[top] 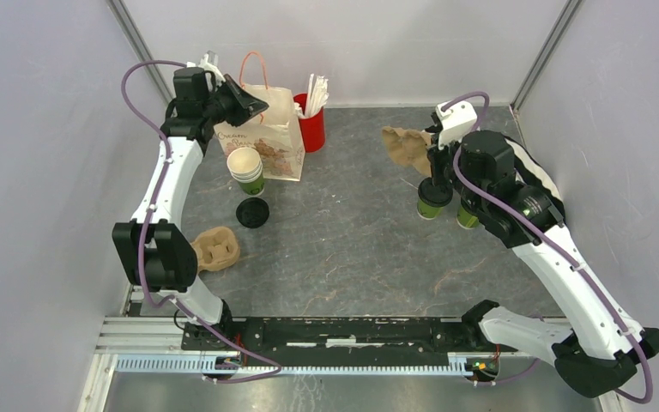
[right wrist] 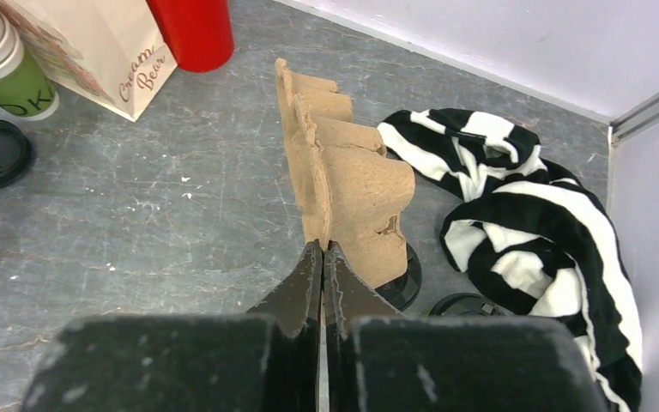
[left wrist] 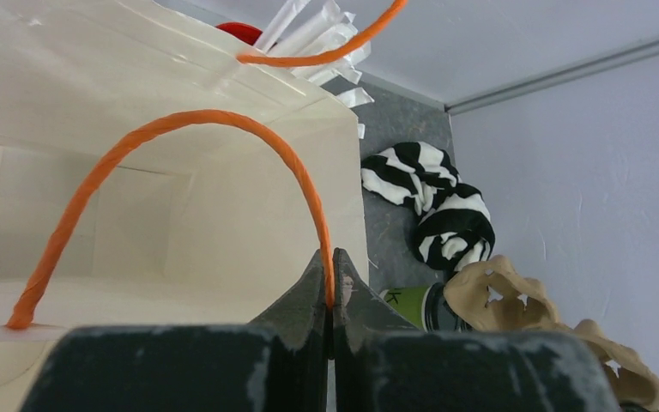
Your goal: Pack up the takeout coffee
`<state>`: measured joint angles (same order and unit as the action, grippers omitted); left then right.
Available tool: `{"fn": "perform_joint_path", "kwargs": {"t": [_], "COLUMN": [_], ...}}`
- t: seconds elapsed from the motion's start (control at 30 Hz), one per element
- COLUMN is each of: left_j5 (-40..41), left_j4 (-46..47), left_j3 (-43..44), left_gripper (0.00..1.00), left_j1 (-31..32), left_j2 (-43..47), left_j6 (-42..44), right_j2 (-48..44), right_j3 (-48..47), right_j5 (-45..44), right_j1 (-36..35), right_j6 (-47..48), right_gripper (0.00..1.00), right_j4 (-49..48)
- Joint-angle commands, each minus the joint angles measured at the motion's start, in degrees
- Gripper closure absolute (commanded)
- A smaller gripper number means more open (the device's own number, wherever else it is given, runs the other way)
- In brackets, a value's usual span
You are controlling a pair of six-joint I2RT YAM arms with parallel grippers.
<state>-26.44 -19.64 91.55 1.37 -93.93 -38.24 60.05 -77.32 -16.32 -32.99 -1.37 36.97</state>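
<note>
Two green takeout coffee cups with black lids [top: 430, 204] [top: 468, 216] stand at the right, below my right gripper [top: 436, 161]. The right gripper [right wrist: 323, 249] is shut on the edge of a brown pulp cup carrier [right wrist: 352, 189], which it holds upright above the cups; their lids [right wrist: 399, 279] [right wrist: 468, 305] show under it. My left gripper [top: 253, 105] [left wrist: 332, 257] is shut on the orange handle [left wrist: 206, 120] of the white paper bag [top: 270, 137], whose mouth stands open. One lidded cup [left wrist: 412, 305] also shows in the left wrist view.
A stack of lidless green cups [top: 247, 169] and a loose black lid [top: 252, 212] sit in front of the bag. A second pulp carrier [top: 216, 249] lies at the left. A red cup of white sticks [top: 311, 124] stands to the right of the bag. A striped cloth [right wrist: 523, 206] lies at the far right.
</note>
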Motion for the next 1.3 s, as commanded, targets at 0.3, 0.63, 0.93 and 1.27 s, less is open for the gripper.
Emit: {"fn": "perform_joint_path", "kwargs": {"t": [0.3,0.63,0.93,1.27], "left_j5": [-16.8,-21.2,-21.7,-16.5], "left_j4": [1.6,0.5,-1.0,-8.8], "left_j3": [-2.6,-4.6,-7.3,-7.0], "left_gripper": [0.98,0.98,0.98,0.98], "left_j1": [0.8,3.8,7.8,18.5], "left_j2": [2.3,4.5,6.6,11.2], "left_j6": [3.9,7.8,7.1,4.8], "right_j2": [-2.4,0.1,1.8,1.4], "right_j3": [-0.1,-2.8,-6.4,-11.4], "right_j5": [1.6,1.7,0.5,-7.8], "right_j1": [-0.1,-0.1,0.0,-0.1], "right_j6": [-6.8,-5.1,-2.9,0.9], "right_gripper": [1.0,1.0,1.0,1.0], "right_j4": [-0.7,-1.3,0.1,1.4]}}
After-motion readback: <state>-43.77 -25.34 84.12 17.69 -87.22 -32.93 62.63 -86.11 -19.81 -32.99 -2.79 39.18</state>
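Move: Held in the left hand by one orange handle, the bag has its middle about 5 cm ahead, 5 cm left and 16 cm below that hand; the cardboard carrier it heads for lies some 27 cm right, 12 cm back and 3 cm up. From the left hand, the cup stack is 10 cm left and 1 cm back, the straw tub 12 cm ahead and 6 cm right. From the right hand, pinching the carrier, the bag is roughly 23 cm ahead, 35 cm left. Swinging the bag off the cup stack's side towards the middle of the table, the left hand goes about 14 cm right and as far back, nearly level, speeding up at the end and turning some 35 degrees clockwise, its pinch on the handle kept. The right hand keeps hold of the carrier, hovering almost in place, then rises about 4 cm. ##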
